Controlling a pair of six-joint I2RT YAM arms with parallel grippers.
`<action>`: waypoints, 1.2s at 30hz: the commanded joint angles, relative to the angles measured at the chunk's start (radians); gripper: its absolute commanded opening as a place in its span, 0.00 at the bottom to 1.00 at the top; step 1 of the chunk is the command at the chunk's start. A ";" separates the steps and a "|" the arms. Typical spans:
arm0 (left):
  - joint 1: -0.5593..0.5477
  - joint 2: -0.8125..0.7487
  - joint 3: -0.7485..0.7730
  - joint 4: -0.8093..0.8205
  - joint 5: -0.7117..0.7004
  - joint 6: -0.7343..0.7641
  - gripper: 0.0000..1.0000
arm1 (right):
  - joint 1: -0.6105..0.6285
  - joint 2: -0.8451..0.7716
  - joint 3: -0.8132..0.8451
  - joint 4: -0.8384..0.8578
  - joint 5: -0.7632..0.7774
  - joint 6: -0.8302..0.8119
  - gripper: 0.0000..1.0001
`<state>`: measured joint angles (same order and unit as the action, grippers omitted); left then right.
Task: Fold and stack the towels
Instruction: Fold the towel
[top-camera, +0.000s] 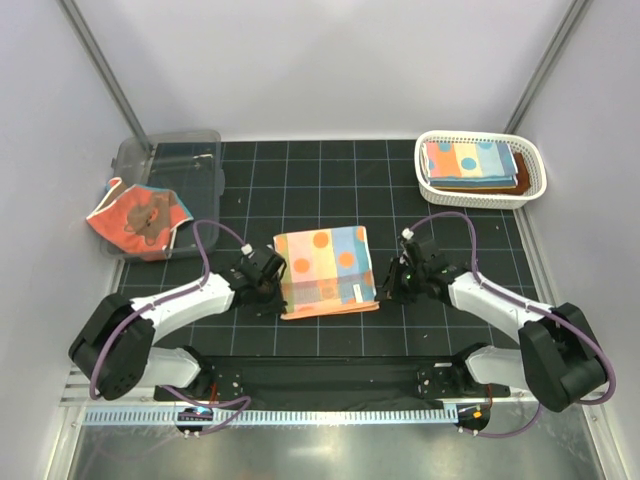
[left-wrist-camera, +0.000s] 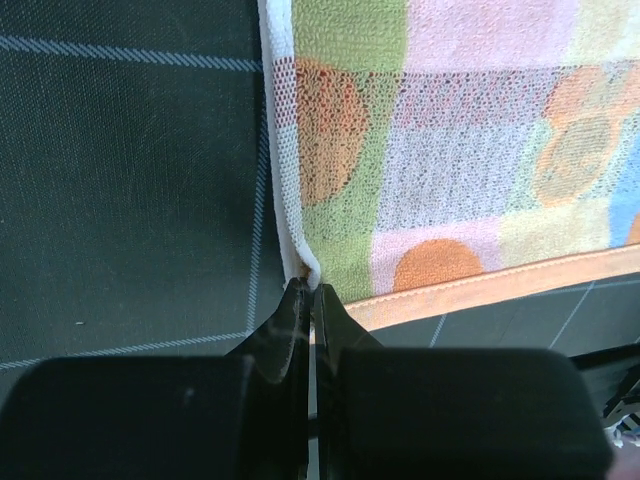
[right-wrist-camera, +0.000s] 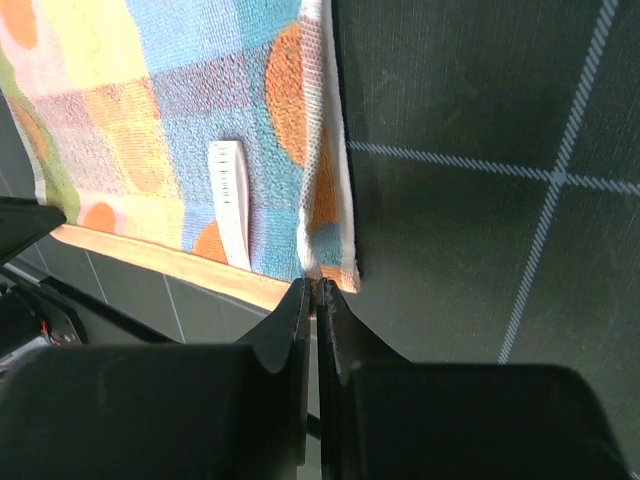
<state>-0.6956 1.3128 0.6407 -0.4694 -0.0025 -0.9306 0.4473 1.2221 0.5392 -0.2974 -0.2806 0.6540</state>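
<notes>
A polka-dotted towel (top-camera: 325, 270) lies folded on the dark mat in the middle, its white label facing up near its right edge. My left gripper (top-camera: 276, 283) is at its near left corner, and in the left wrist view the left gripper (left-wrist-camera: 308, 287) is shut on the towel's (left-wrist-camera: 450, 150) white hem. My right gripper (top-camera: 384, 288) is at the near right corner. The right wrist view shows that gripper (right-wrist-camera: 318, 287) shut on the towel's (right-wrist-camera: 200, 90) corner. A coral-red bear towel (top-camera: 135, 215) lies crumpled at the far left.
A white lattice basket (top-camera: 531, 182) at the back right holds a stack of folded towels (top-camera: 468, 160). A clear plastic bin (top-camera: 185, 152) stands at the back left, partly under the coral-red towel. Grey walls close in both sides.
</notes>
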 joint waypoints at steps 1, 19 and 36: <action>0.004 0.008 0.008 0.034 -0.024 0.015 0.00 | -0.009 0.008 0.005 0.083 0.018 0.012 0.01; 0.004 0.063 -0.001 0.038 -0.050 0.033 0.00 | 0.002 0.028 -0.094 0.159 0.020 0.036 0.05; 0.171 0.184 0.352 -0.029 -0.012 0.196 0.46 | 0.002 -0.011 0.180 -0.035 0.121 -0.034 0.43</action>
<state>-0.5957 1.4288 0.9501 -0.5938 -0.1009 -0.7963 0.4477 1.1500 0.6174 -0.3927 -0.1509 0.6510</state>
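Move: I still pinch the folded-over layer at its two near corners. The towel's near-left corner lies right under my left hand, about 1 cm back and 1 cm down; its near-right corner is some 2 cm below my right hand and 1 cm to the right. The white label is about 15 cm right and 3 cm ahead of my left hand, or 5 cm left and 1 cm ahead of my right. My right hand lowers its pinched corner about 2 cm, easing back slightly, while my left keeps its corner almost still, down at the near hem. Then I open both grippers about halfway and come free of the cloth: the left goes some 7 cm forward and 6 cm up along the towel's left edge, the right about 5 cm up and 2 cm forward. ##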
